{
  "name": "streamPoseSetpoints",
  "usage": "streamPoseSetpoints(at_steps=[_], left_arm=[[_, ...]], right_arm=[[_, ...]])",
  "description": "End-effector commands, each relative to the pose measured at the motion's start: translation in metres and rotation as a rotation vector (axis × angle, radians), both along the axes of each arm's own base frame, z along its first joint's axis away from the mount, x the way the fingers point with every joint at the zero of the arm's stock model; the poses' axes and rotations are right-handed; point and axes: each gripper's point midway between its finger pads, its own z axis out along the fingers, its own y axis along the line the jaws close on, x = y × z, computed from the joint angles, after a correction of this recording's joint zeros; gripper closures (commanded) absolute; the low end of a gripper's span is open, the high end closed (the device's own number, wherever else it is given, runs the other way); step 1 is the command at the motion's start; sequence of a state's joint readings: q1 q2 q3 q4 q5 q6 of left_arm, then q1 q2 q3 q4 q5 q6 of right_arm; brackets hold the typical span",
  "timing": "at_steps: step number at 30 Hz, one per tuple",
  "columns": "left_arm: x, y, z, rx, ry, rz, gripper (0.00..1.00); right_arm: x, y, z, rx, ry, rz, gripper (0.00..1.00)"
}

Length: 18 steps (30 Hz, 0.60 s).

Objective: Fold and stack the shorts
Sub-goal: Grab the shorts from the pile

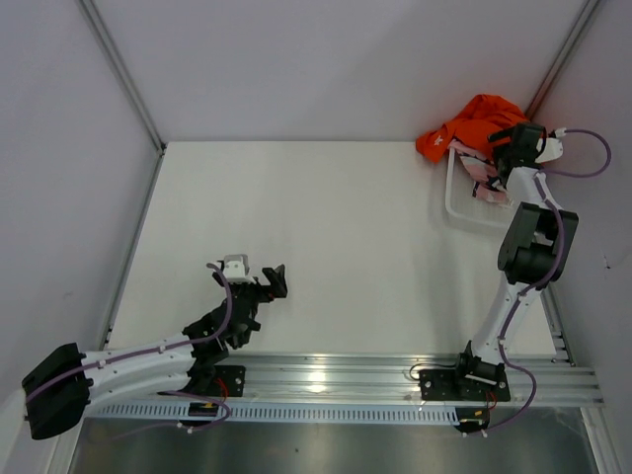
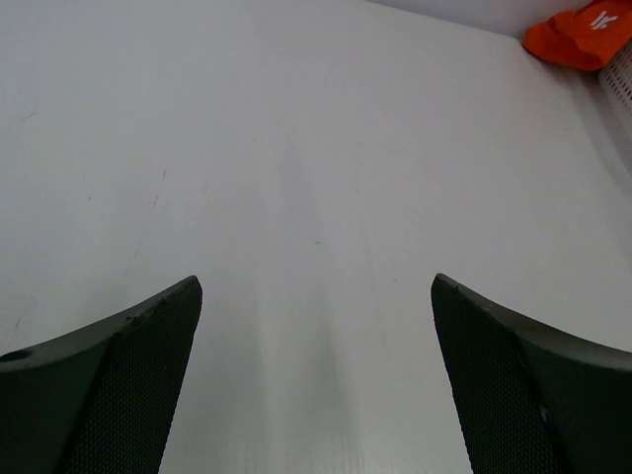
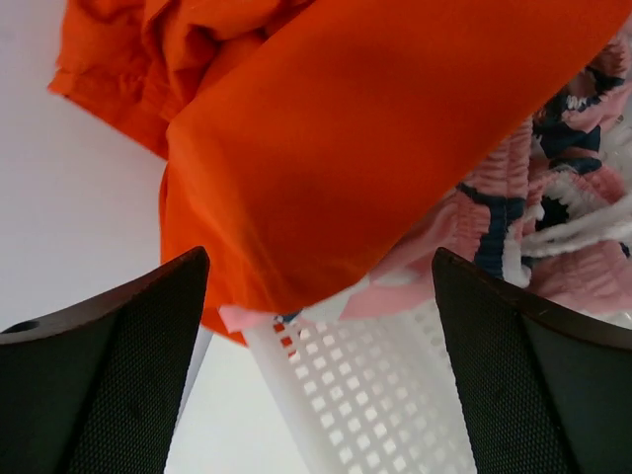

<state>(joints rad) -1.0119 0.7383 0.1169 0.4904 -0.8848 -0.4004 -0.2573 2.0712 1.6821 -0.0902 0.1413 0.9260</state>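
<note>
The orange shorts (image 1: pixel 472 122) lie crumpled over the far rim of a white mesh basket (image 1: pixel 452 193) at the table's back right corner. Under them the pink printed shorts (image 1: pixel 486 184) lie in part of the basket. My right gripper (image 1: pixel 506 148) hovers above the basket, open. In the right wrist view its jaws stand wide with the orange shorts (image 3: pixel 355 138), the pink printed shorts (image 3: pixel 553 207) and the basket wall (image 3: pixel 375 385) just beyond them, nothing between the fingers. My left gripper (image 1: pixel 272 281) is open over bare table at the near left, far from the orange shorts (image 2: pixel 578 35).
Grey walls close in the white table (image 1: pixel 326 237) on the left, back and right. A metal rail (image 1: pixel 326 380) with the arm bases runs along the near edge. The basket stands tight against the right wall.
</note>
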Motion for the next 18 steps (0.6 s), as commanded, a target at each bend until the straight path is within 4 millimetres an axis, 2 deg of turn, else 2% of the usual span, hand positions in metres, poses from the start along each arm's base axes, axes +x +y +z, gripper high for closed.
streamPoseSetpoints(at_steps=[1,4,6,7,8,9,11,12,15,16,18], left_arm=[[0.005,-0.010,0.021,-0.042,-0.028,-0.004,0.01],[0.006,-0.012,0.022,-0.040,-0.030,-0.007,0.01],[0.006,-0.013,0.021,-0.035,-0.028,-0.010,0.01],[0.006,-0.014,0.021,-0.033,-0.029,-0.013,0.01],[0.007,-0.014,0.021,-0.032,-0.029,-0.012,0.01],[0.007,-0.015,0.020,-0.023,-0.026,-0.014,0.01],[0.008,-0.016,0.022,-0.015,-0.024,-0.013,0.01],[0.009,-0.016,0.024,-0.012,-0.025,-0.010,0.01],[0.010,-0.016,0.023,0.002,-0.020,-0.004,0.01],[0.010,-0.015,0.023,0.004,-0.020,-0.001,0.01],[0.010,-0.017,0.023,0.002,-0.019,-0.007,0.01]], right_arm=[[0.030,-0.011,0.036,-0.019,-0.129,-0.063,0.06],[0.049,-0.008,0.027,-0.017,-0.086,-0.058,0.06],[0.056,-0.005,0.022,-0.004,-0.110,-0.056,0.11],[0.057,-0.005,0.024,-0.009,-0.127,-0.057,0.22],[0.061,-0.006,0.030,-0.020,-0.163,-0.057,0.27],[0.063,-0.004,0.031,-0.033,-0.165,-0.052,0.45],[0.069,-0.004,0.049,-0.058,-0.227,-0.045,0.68],[0.070,-0.002,0.054,-0.063,-0.240,-0.038,0.99],[0.071,0.007,0.099,-0.100,-0.335,-0.018,1.00],[0.072,0.016,0.133,-0.140,-0.390,-0.003,1.00],[0.073,0.030,0.180,-0.178,-0.493,0.046,1.00]])
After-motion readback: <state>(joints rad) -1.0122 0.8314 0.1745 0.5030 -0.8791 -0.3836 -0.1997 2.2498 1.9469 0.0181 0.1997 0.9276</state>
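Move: My right hand is open over the front of the pile; the orange shorts' middle lies about 7 cm ahead, level sideways, some 5 cm below, and their nearest fold shows between my fingers. The pink shorts stick out roughly straight beneath me, about 9 cm down. The basket's middle is some 4 cm back, 2 cm right and 13 cm down. From my left hand the orange shorts are about 40 cm ahead and 68 cm right, slightly lower. I push my open right hand forward about 5 cm, dipping barely, into the near fold of the orange shorts, and snap the fingers shut so the tips pinch it. Still creeping forward a little, I then draw the pinched fold up some 4 cm, drifting slightly left and tipping the fingers up about 10 degrees. ##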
